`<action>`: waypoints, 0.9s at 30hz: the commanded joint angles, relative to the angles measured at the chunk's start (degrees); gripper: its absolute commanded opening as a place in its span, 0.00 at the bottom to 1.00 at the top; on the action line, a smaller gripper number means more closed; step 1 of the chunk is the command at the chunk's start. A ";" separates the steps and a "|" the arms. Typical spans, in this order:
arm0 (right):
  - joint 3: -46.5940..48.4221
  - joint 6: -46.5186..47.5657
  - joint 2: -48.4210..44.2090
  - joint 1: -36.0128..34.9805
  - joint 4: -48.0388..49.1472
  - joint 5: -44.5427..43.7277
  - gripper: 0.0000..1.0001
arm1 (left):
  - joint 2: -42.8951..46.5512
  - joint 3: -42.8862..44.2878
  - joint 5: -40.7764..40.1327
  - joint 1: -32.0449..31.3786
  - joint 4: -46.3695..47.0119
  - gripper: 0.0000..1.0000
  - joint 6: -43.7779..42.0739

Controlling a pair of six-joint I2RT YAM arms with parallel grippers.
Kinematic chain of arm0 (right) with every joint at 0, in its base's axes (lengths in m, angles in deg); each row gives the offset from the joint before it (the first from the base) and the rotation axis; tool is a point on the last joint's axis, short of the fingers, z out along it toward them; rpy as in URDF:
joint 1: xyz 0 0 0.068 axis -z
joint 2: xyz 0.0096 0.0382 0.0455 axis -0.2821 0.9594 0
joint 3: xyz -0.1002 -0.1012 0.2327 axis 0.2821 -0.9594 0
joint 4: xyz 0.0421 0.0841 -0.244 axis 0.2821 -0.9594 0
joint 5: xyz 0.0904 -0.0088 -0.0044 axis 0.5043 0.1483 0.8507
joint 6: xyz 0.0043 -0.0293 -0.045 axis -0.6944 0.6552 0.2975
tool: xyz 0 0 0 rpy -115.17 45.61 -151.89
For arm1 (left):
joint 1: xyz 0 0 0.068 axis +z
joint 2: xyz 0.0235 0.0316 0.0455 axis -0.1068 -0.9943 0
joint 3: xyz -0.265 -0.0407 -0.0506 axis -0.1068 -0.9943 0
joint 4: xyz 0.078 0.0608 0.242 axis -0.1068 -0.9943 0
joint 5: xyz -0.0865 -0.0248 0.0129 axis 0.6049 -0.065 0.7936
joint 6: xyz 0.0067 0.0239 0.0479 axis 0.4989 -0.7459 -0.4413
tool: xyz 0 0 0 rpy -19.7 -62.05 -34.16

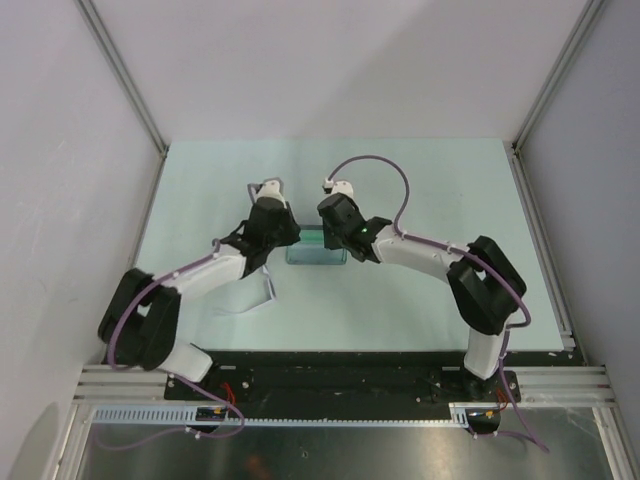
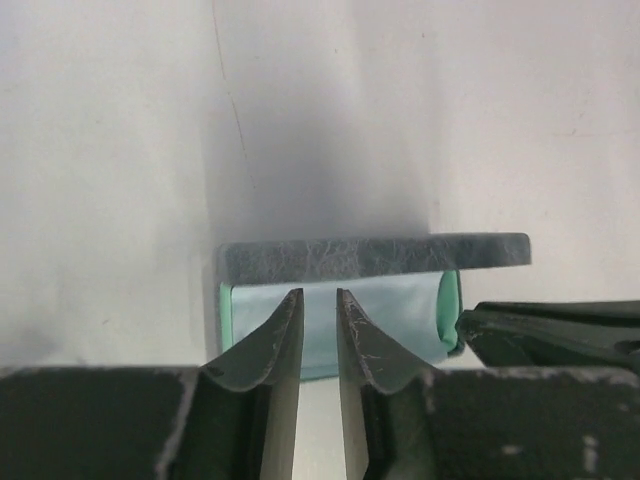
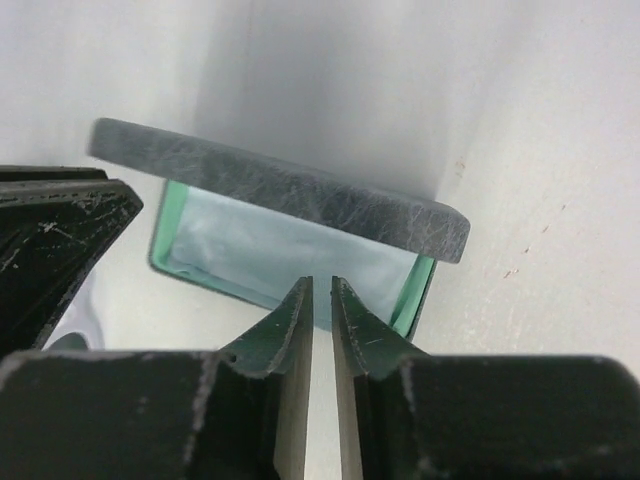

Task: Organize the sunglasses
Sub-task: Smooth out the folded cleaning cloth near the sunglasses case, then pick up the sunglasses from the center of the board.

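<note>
The grey textured case (image 1: 316, 247) lies between my two grippers with its lid (image 2: 375, 255) raised. A pale blue cloth (image 2: 395, 310) covers its green-lined inside, as the right wrist view (image 3: 260, 245) also shows. The sunglasses lie on the table beside my left forearm. My left gripper (image 2: 320, 292) hangs at the case's front edge, jaws nearly together with nothing between them. My right gripper (image 3: 321, 280) is at the same edge further right, jaws also nearly together and empty. Each wrist view shows the other gripper beside the case. From above, the left gripper (image 1: 285, 238) and right gripper (image 1: 345, 238) flank the case.
The pale green table (image 1: 440, 190) is bounded by white walls and metal rails left, right and back. A thin pale shape (image 1: 266, 290) lies beside my left forearm; it is the sunglasses.
</note>
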 commanded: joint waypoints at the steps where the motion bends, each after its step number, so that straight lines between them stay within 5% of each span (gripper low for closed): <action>1: 0.19 0.27 -6.39 -0.57 -0.51 1.69 0.20 | 11.51 -3.90 -6.21 0.29 -1.96 0.27 2.27; 5: 0.19 1.67 -7.36 -1.35 0.10 6.95 0.29 | 19.34 -4.79 -9.13 1.61 -7.92 0.35 0.53; 11: 0.28 4.93 -6.22 -4.78 2.99 11.18 0.48 | 28.31 -4.70 -10.80 4.16 -10.58 0.70 -3.77; 16: 2.99 5.28 -2.62 -8.21 2.21 11.81 0.52 | 32.99 -3.82 -11.16 6.09 -11.98 0.96 -6.51; 27: 25.56 2.83 14.69 -16.56 -12.90 0.12 0.48 | 32.91 4.44 -5.87 17.43 -23.76 1.00 -6.68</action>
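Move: Both hands are already clear of the cloth, fingertips some 8 cm above the table things. The sunglasses, arms open, have their middle about 20 cm to the right hand's left and 6 cm nearer the base. The open sunglasses case with the cloth in it is roughly 4 cm ahead and 3 cm left of that hand. From the left hand, the sunglasses are around 14 cm left and 7 cm back. Touching nothing, the right hand leaves the case for the sunglasses: it first lifts about 5 cm, then sweeps 13 cm left and 8 cm back, sinking most of the lift again, turning some 20 degrees counter-clockwise and opening to about half. The left hand clears off up and left, about 15 cm each way and slightly back, tipping its fingers up and opening wide. ##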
